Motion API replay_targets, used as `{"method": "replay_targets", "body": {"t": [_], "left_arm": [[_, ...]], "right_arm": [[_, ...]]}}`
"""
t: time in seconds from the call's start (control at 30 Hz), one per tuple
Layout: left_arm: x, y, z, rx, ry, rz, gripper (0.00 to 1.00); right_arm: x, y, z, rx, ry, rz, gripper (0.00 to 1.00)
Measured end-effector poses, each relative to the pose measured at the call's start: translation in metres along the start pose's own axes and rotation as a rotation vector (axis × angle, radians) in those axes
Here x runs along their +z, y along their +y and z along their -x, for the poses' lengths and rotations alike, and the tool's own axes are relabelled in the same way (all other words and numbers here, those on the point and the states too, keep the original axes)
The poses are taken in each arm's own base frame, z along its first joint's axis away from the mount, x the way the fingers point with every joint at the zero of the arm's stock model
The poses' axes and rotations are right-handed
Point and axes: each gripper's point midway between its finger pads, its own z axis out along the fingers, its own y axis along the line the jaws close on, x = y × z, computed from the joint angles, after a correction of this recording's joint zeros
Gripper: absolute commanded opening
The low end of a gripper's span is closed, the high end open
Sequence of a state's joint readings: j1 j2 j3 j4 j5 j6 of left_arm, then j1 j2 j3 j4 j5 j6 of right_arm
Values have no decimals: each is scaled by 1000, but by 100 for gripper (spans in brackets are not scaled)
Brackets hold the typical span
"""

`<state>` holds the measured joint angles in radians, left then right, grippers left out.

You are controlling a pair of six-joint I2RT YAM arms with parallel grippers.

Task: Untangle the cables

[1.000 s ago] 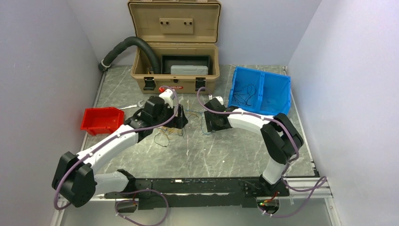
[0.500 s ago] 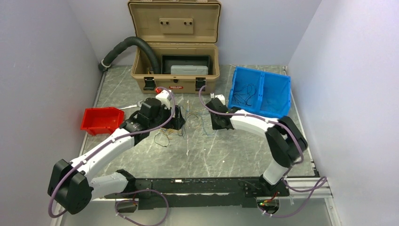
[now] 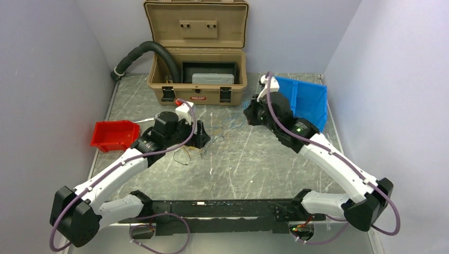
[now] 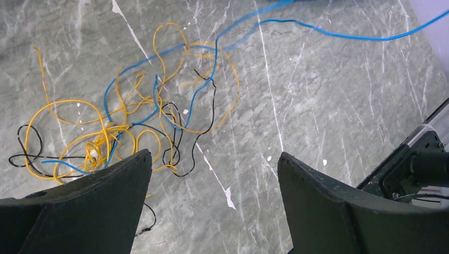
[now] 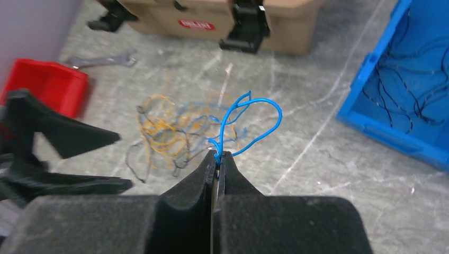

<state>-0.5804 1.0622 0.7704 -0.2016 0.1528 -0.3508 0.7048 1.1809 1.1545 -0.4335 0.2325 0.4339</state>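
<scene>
The cables (image 4: pixel 132 119) lie in a loose tangle of thin yellow, blue and black wires on the marble table (image 3: pixel 249 169), in front of my left gripper (image 4: pixel 214 155). That gripper is open and empty, well above the table, close to the tangle (image 3: pixel 186 153). My right gripper (image 5: pixel 218 153) is shut on one blue cable (image 5: pixel 263 99), raised above the table near the blue bin (image 3: pixel 307 103). The blue cable loops above the fingertips. A long blue strand (image 4: pixel 339 36) stretches from the tangle toward the right arm.
The blue bin (image 5: pixel 365 129) holds several thin black wires. A red bin (image 3: pixel 114 135) sits at the left, with a wrench (image 3: pixel 148 119) behind it. An open tan toolbox (image 3: pixel 198 92) and a black ribbed hose (image 3: pixel 148 48) stand at the back.
My right gripper has shut on the blue cable, then risen almost straight up, pulling the strand out. The left arm shifted slightly left and stays open.
</scene>
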Motion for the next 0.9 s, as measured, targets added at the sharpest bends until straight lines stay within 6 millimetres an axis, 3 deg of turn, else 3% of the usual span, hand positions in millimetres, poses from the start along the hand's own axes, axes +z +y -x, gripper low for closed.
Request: {"method": "replay_targets", "body": {"t": [0.23,0.5,0.67,0.9], "left_arm": [[0,-4,3,28,-7,-24,91],[-2,-23,34,49,-103,-99,90],[-4,-35,54,63,-203,-150,89],[-19,-68,88,141,-386,-281,88]], "right_arm": [[-51,37,76,-9,-130,152,0],[-120,73,169,-27,-343,297,0],[-143,84,200,-39,-417,339,0],[-150,89,206,-42,-431,364,0]]}}
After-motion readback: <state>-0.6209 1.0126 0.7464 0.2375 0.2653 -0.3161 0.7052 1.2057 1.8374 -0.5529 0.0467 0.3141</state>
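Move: The yellow, blue and black cable tangle lies about 16 cm to the left of my right hand, level with it in reach and some 26 cm below; that hand already pinches a blue cable from it. The blue tray sits about 17 cm ahead and 18 cm to the right of that hand, low down. The open toolbox is some 25 cm ahead and 16 cm to its left. From my empty left hand the tangle is about 3 cm ahead, 2 cm left and 17 cm below. I keep hoisting the blue cable in my shut right fingers, rising fast by about 27 cm and drawing back slightly, then easing to a stop with the fingers tipped up to nearly level. My left hand follows a little later with its fingers still wide open, climbing about 10 cm off the tangle, drifting right and tilting its fingertips up to nearly level. ##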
